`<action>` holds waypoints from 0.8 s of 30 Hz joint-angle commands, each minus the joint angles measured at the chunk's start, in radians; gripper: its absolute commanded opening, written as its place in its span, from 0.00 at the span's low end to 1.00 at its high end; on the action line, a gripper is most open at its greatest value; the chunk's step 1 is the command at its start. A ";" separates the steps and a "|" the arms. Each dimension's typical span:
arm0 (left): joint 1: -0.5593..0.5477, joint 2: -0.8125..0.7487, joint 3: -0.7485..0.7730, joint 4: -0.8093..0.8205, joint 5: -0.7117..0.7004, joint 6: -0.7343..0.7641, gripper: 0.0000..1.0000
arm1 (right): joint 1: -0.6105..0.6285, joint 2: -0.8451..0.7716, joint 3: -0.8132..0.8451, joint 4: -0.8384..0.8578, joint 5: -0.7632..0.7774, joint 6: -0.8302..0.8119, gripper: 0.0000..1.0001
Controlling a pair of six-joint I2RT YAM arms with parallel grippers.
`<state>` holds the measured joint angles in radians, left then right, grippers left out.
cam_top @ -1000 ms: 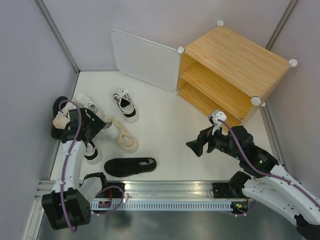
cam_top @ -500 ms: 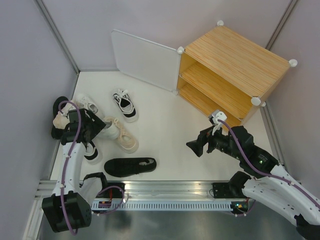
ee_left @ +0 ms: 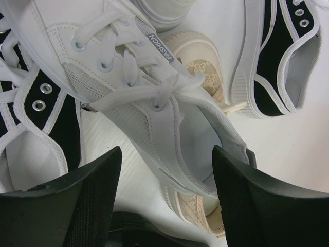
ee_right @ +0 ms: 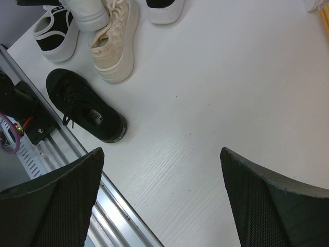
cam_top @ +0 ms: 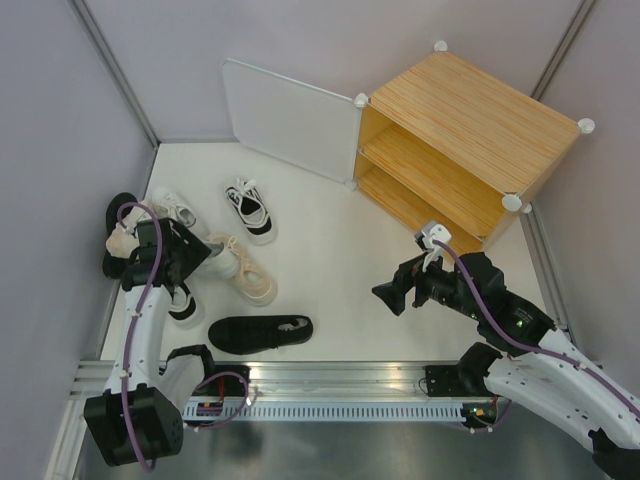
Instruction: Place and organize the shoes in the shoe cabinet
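The shoes lie in a loose pile at the left. A white sneaker (ee_left: 154, 98) rests tilted on a cream shoe (ee_left: 200, 62). My left gripper (cam_top: 197, 257) hangs over them, open. Its fingers (ee_left: 77, 195) straddle the white sneaker's heel without touching it. Shoes with black trim lie either side (ee_left: 277, 56), (ee_left: 51, 118). A black shoe (cam_top: 260, 332) lies near the front rail. The shoe cabinet (cam_top: 470, 130) stands at the back right, its door (cam_top: 290, 120) swung open and its shelves bare. My right gripper (cam_top: 385, 293) hovers open over bare floor (ee_right: 162, 154).
Another white sneaker (cam_top: 175, 208) and a black shoe (cam_top: 118, 215) lie by the left wall. A black-trimmed shoe (cam_top: 250, 210) sits apart behind the pile. Grey walls close in the left, back and right. A metal rail (cam_top: 330, 385) runs along the front.
The left arm has shifted very slightly over the shoe pile. The shoes and the right arm are where they were.
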<state>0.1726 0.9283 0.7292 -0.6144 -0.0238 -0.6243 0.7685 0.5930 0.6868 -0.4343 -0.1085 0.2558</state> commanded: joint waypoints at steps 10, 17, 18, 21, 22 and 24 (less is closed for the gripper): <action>0.001 -0.020 -0.028 -0.019 -0.070 0.015 0.68 | 0.003 0.005 -0.024 0.029 -0.022 -0.010 0.97; 0.002 -0.005 -0.031 -0.010 -0.062 0.014 0.56 | 0.003 0.011 -0.029 0.042 -0.023 -0.012 0.97; 0.001 -0.006 -0.030 -0.010 -0.062 0.015 0.51 | 0.003 0.011 -0.029 0.042 -0.023 -0.010 0.97; 0.002 -0.011 -0.013 -0.011 -0.045 0.029 0.36 | 0.003 0.011 -0.029 0.043 -0.022 -0.010 0.97; 0.002 -0.011 -0.010 -0.011 -0.038 0.034 0.30 | 0.003 0.011 -0.029 0.042 -0.022 -0.010 0.97; 0.001 -0.011 0.001 -0.013 -0.010 0.046 0.16 | 0.003 0.011 -0.029 0.043 -0.020 -0.010 0.97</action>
<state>0.1719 0.9218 0.7036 -0.6273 -0.0494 -0.6220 0.7685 0.6041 0.6590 -0.4244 -0.1196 0.2554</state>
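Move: The white shoe I'm reaching for has its middle some 3 cm left, 2 cm ahead and 4 cm below my left hand; the near wall of its collar runs between my open fingers. The cream shoe lies partly beneath it, about 10 cm to my right and 3 cm back. The near black-and-white sneaker sits roughly 7 cm left and 8 cm back, the far one 11 cm right and 11 cm ahead. From my right hand the white shoe is about 47 cm left, 11 cm ahead and 13 cm below. With one finger over the white shoe's opening and the other outside it, I ease my left hand back about 1 cm and down about 1 cm, astride the near collar wall. Then I hold there and shut my fingers from about three quarters open to a fifth, pinching that wall just behind the laces, the wrist barely turning. ##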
